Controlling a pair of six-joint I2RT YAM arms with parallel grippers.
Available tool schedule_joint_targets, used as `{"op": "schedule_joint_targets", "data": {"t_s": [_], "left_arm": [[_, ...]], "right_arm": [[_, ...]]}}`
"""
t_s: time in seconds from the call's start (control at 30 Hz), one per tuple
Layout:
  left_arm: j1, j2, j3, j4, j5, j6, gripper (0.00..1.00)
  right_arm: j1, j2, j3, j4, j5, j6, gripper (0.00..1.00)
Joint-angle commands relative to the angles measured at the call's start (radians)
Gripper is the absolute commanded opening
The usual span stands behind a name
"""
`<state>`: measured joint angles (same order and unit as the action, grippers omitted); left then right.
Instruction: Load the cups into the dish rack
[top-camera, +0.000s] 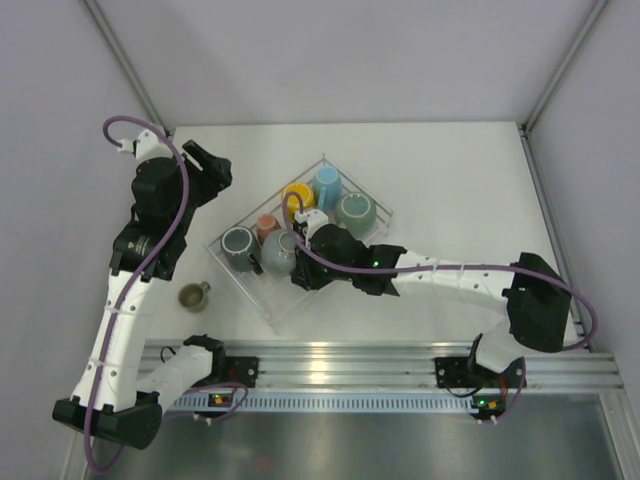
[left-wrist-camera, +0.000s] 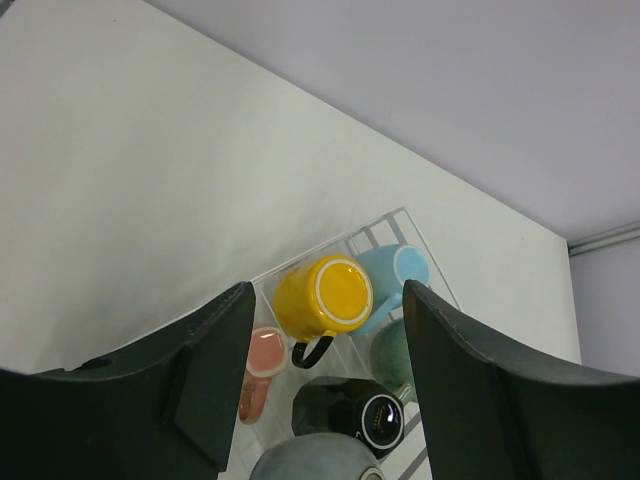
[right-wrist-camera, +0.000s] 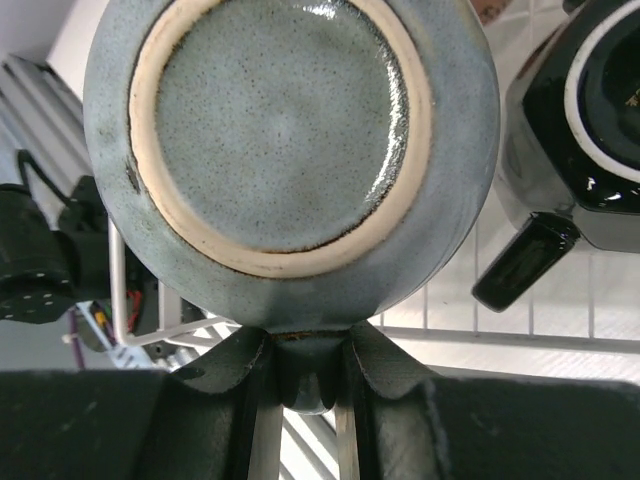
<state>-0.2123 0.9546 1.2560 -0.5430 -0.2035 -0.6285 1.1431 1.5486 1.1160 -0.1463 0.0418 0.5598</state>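
The clear dish rack (top-camera: 292, 305) lies mid-table. In it are yellow (top-camera: 296, 197), light blue (top-camera: 327, 183), teal-green (top-camera: 355, 211), salmon pink (top-camera: 266, 227) and dark grey-green (top-camera: 238, 247) mugs. My right gripper (top-camera: 300, 266) is shut on the handle (right-wrist-camera: 305, 385) of an upside-down grey-blue mug (right-wrist-camera: 290, 140), over the rack's near side. A black mug (right-wrist-camera: 590, 130) lies beside it. A small olive mug (top-camera: 194, 295) stands on the table, left of the rack. My left gripper (top-camera: 210, 165) is open and empty, above the table at the far left, apart from the rack.
The left wrist view looks between its fingers (left-wrist-camera: 215, 370) down on the yellow mug (left-wrist-camera: 325, 297), black mug (left-wrist-camera: 355, 415) and salmon mug (left-wrist-camera: 262, 360). An aluminium rail (top-camera: 350, 362) runs along the near edge. Walls and frame posts close in the table's sides.
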Motion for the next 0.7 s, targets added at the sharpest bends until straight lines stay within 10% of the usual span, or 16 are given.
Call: {"op": "schedule_joint_targets", "data": {"t_s": [0.0,0.67], "left_arm": [[0.004,-0.002,0.031,0.011,-0.010,0.006,0.66],[0.004,-0.004,0.039,0.011,-0.014,0.013,0.67]], "right_arm": [[0.018,0.004,0.100,0.088,0.072,-0.060,0.00],[0.026,0.165,0.180,-0.053,0.217,-0.087,0.00]]}}
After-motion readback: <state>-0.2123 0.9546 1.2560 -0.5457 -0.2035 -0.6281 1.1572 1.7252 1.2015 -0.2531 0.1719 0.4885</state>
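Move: My right hand already holds the grey-blue cup by its handle. The free slot in the dish rack lies about 4 cm ahead, 4 cm left and 9 cm below. At similar depth, the dark grey cup is some 14 cm left and 6 cm ahead, the black cup 8 cm ahead and 4 cm right, and the pink cup 10 cm ahead and 7 cm left. From my left hand the slot is roughly 12 cm back, 12 cm right and 28 cm below. I keep my pinch on the handle and sink my right hand about 6 cm, easing some 2 cm forward, to lower the grey-blue cup into the slot between the dark grey and black cups. On the way my fingers tip some 15 degrees more steeply downward, and the descent slows towards the end as the cup comes up against the black one. ##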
